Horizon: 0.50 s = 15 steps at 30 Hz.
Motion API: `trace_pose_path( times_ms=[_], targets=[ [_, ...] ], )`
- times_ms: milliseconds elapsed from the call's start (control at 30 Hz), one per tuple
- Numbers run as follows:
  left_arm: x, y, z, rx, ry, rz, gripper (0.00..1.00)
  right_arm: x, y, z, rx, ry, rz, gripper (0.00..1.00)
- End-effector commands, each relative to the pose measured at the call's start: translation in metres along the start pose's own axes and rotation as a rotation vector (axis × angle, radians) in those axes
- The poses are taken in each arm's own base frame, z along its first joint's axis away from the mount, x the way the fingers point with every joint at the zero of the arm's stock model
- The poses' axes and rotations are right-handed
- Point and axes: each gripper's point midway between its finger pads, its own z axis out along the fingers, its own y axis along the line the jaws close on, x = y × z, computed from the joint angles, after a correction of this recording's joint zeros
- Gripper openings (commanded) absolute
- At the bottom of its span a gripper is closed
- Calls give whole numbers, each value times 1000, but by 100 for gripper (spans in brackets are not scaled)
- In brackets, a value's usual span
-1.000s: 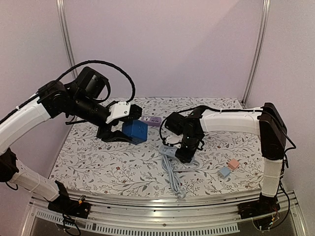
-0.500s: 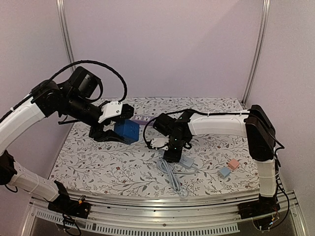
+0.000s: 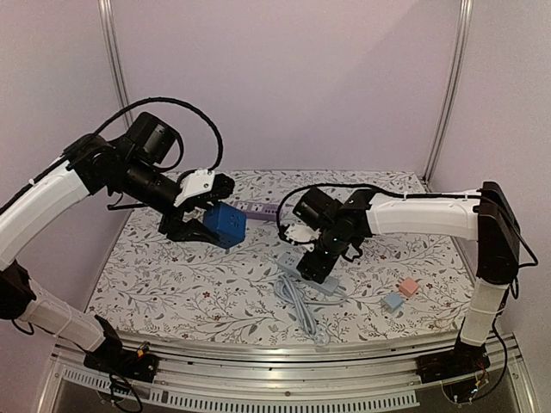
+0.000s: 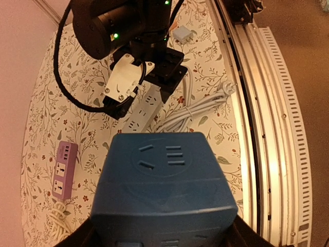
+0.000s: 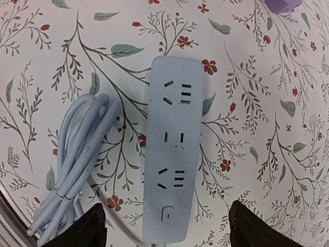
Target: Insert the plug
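Observation:
My left gripper (image 3: 207, 222) is shut on a dark blue socket cube (image 3: 227, 224), held above the table's left half; the cube (image 4: 164, 190) fills the lower left wrist view with a socket face up. A pale blue power strip (image 5: 172, 154) lies flat on the flowered tabletop. My right gripper (image 5: 172, 226) hovers over the strip's switch end, open, its fingers (image 5: 95, 229) well clear of both sides. The strip's cable (image 3: 297, 303) is coiled beside it and ends in the plug (image 4: 227, 88), lying loose near the front rail. In the top view the right gripper (image 3: 317, 262) covers part of the strip (image 3: 332, 286).
A purple power strip (image 3: 260, 209) lies at the back behind the cube. Two small adapters, one pink (image 3: 408, 286) and one light blue (image 3: 393, 301), sit at the front right. The metal rail (image 3: 284, 357) runs along the near edge.
The right gripper has opened and let go of the pale strip, which now lies flat. The left arm has shifted the blue cube slightly and tilted it.

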Motion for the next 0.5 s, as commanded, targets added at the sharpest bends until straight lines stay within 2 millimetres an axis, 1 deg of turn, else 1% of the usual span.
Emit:
trace_pose_path(
  times_ms=[0, 100, 267, 333, 467],
  targets=[
    [-16, 18, 3, -5, -56, 46, 0, 28, 1, 15, 6, 70, 114, 81],
    [-20, 23, 5, -4, -65, 44, 0, 32, 4, 24, -3, 94, 122, 81],
    [-24, 23, 4, 2, -81, 29, 0, 38, -2, 41, 35, 137, 118, 81],
    [-25, 21, 2, 4, -87, 20, 0, 40, -2, 48, 32, 153, 154, 80],
    [-25, 17, -1, 6, -97, 7, 0, 47, 1, 62, 16, 188, 155, 74]
  ],
)
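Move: The white power strip that the open right hand is after has its middle about 2 cm ahead, 1 cm left and 7 cm below that hand. Its cable bundle lies some 7 cm back and 3 cm left of the hand, at table level; the purple power strip is about 18 cm ahead and 13 cm left. From the left hand, which already holds the blue cube, the white strip is roughly 9 cm ahead, 16 cm right and 27 cm lower. Down over the cord end of the white power strip goes the right hand, sinking about 6 cm and shifting some 2.5 cm right. Its wrist swings nearly 10 degrees clockwise and brings the fingers closer to vertical, still wide open on either side of the strip; no touch can be made out. The left hand keeps the blue cube and eases about 2 cm right and forward. ##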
